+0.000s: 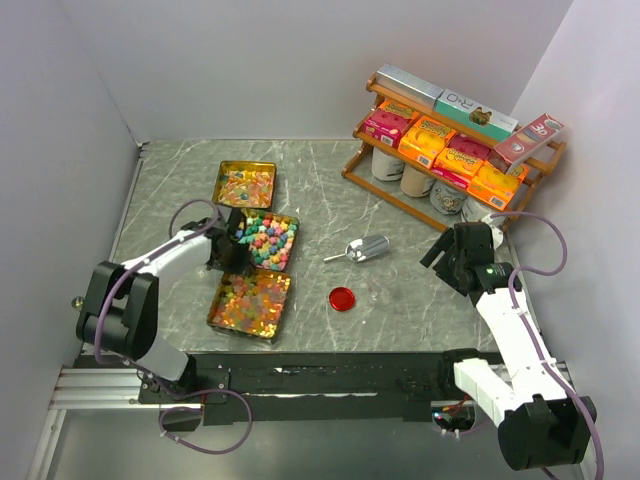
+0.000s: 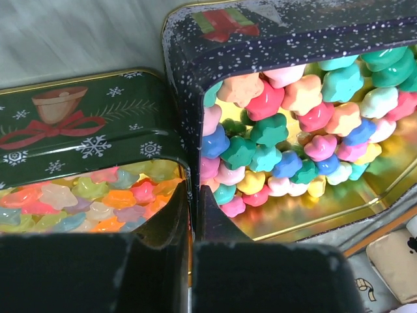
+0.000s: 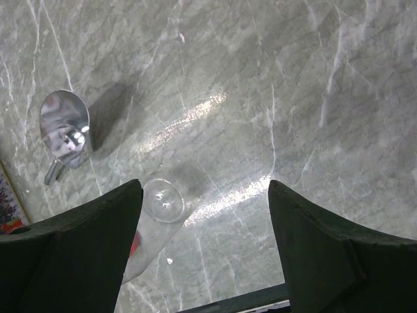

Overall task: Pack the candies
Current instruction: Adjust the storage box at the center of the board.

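The candies lie in three open tins at the left. Star-shaped candies [image 2: 280,130] fill the dark snowy tin [image 2: 195,59], the middle tin [image 1: 290,222] in the top view. Glossy gummies [image 2: 98,199] fill the green tin [image 2: 98,124], which is the near tin [image 1: 216,305] in the top view. My left gripper [image 2: 189,192] [image 1: 230,255] is shut on the dark tin's side wall, one finger in each tin. At the right, my right gripper [image 3: 205,186] [image 1: 436,256] hangs open above the table, holding nothing.
A third tin [image 1: 245,166] of candies sits farther back. A metal scoop [image 1: 365,247] [image 3: 65,127], a clear plastic jar [image 3: 159,202] standing upright and a red lid [image 1: 342,298] are mid-table. A wooden shelf [image 1: 352,172] of boxes stands at the back right.
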`<state>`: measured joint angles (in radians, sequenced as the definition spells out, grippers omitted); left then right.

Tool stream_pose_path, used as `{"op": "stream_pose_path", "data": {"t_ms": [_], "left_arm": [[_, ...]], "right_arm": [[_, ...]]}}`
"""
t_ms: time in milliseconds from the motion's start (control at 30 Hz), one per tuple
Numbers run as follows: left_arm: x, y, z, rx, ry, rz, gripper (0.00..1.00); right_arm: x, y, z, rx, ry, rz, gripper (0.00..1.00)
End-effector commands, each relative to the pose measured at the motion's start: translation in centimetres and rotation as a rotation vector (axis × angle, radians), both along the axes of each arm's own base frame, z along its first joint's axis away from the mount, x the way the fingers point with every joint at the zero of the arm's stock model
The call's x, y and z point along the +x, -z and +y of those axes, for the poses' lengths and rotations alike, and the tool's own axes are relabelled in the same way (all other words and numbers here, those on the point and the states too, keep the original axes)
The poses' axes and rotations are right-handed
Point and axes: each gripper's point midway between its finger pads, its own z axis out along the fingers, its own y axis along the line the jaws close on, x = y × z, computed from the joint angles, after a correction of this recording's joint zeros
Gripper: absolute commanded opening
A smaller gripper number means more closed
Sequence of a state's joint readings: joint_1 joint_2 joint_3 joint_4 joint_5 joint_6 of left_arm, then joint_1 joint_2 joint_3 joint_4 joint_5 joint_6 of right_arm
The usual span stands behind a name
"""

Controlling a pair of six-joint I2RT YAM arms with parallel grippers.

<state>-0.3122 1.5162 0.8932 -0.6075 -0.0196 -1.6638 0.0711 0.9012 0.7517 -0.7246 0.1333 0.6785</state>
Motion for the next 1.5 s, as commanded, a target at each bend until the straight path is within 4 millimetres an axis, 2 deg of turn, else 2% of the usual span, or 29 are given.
{"op": "stream_pose_path", "data": {"t_ms": [0, 100, 267, 333, 433, 567, 633, 667, 700, 800, 1000, 1067, 1133, 1200, 1300, 1467], "left_arm": [[0.0, 0.1, -4.3, -0.114, -0.054, 0.067, 0.05], [0.1, 0.0, -6.1, -0.15, -0.067, 0.081, 0.08], [-0.9, 0.3, -8.1, -0.191, -0.125, 0.115, 0.13], [-1.3, 0.3, -9.4, -0.217, -0.108, 0.1, 0.14], [-2.1, 0.9, -10.3, -0.227, -0.079, 0.121, 0.15], [-1.9, 0.5, -10.1, -0.195, -0.044, 0.093, 0.22], [-1.3, -0.1, -9.9, -0.178, -0.039, 0.063, 0.31], [-0.7, -0.7, -10.1, -0.173, -0.019, 0.038, 0.36], [-0.5, -0.9, -9.8, -0.152, -0.019, 0.033, 0.5], [0.2, -1.8, -10.1, -0.126, 0.02, 0.014, 0.67], [1.4, -4.2, -10.7, -0.124, 0.078, -0.047, 0.78], [1.7, -5.1, -10.3, -0.102, 0.084, -0.076, 0.82], [1.7, -6.3, -10.0, -0.093, 0.1, -0.104, 0.93], [2.1, -7.3, -9.7, -0.038, 0.177, -0.144, 0.98], [2.2, -8.1, -9.2, 0.037, 0.266, -0.146, 0.96], [2.6, -10.0, -9.3, 0.042, 0.325, -0.229, 0.96]], "right_arm": [[0.3, -1.1, -0.2, 0.0, 0.007, -0.045, 0.85], [0.3, -0.8, 0.0, 0.008, -0.004, -0.038, 0.84], [0.2, -0.6, 0.2, 0.017, -0.014, -0.034, 0.84], [0.3, -0.7, 0.4, 0.024, -0.019, -0.043, 0.84], [0.3, -0.8, 0.6, 0.033, -0.027, -0.047, 0.84], [0.3, -0.6, 0.9, 0.047, -0.033, -0.047, 0.84], [0.3, -0.5, 1.0, 0.054, -0.037, -0.051, 0.84], [0.3, -0.6, 1.2, 0.061, -0.041, -0.057, 0.85], [0.3, -0.6, 1.2, 0.063, -0.045, -0.061, 0.85], [0.3, -0.7, 1.3, 0.069, -0.048, -0.064, 0.85], [0.3, -1.0, 1.3, 0.066, -0.047, -0.072, 0.85], [0.2, -1.0, 1.2, 0.065, -0.044, -0.074, 0.85], [0.3, -1.0, 1.2, 0.065, -0.044, -0.074, 0.86], [0.4, -1.1, 1.3, 0.066, -0.049, -0.073, 0.86], [0.7, -1.2, 1.5, 0.075, -0.057, -0.088, 0.87], [1.1, -1.6, 1.6, 0.083, -0.06, -0.112, 0.89]]}}
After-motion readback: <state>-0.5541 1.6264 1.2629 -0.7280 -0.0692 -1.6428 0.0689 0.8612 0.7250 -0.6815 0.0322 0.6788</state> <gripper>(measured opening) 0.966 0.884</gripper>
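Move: The left fingers are already shut on the meeting rims of two storage boxes. The star-candy box's middle is about 7 cm ahead and 3 cm right, the gummy box's some 9 cm back and 1 cm left, both roughly 3 cm below. Across open board lie the red lid, about 21 cm right and 8 cm back, and the scoop, 27 cm right and 5 cm ahead. From the right hand the star-candy box is some 38 cm left, 8 cm ahead, 11 cm below. Still pinching the two adjoining rims, the left hand drags both boxes level to the right, about 10 cm towards the red lid and scoop, the fingertips swinging some 10 degrees to the right. It stops there, opens wide to let go of the rims, then rises about 7.5 cm clear, easing forward and turning slightly clockwise. ##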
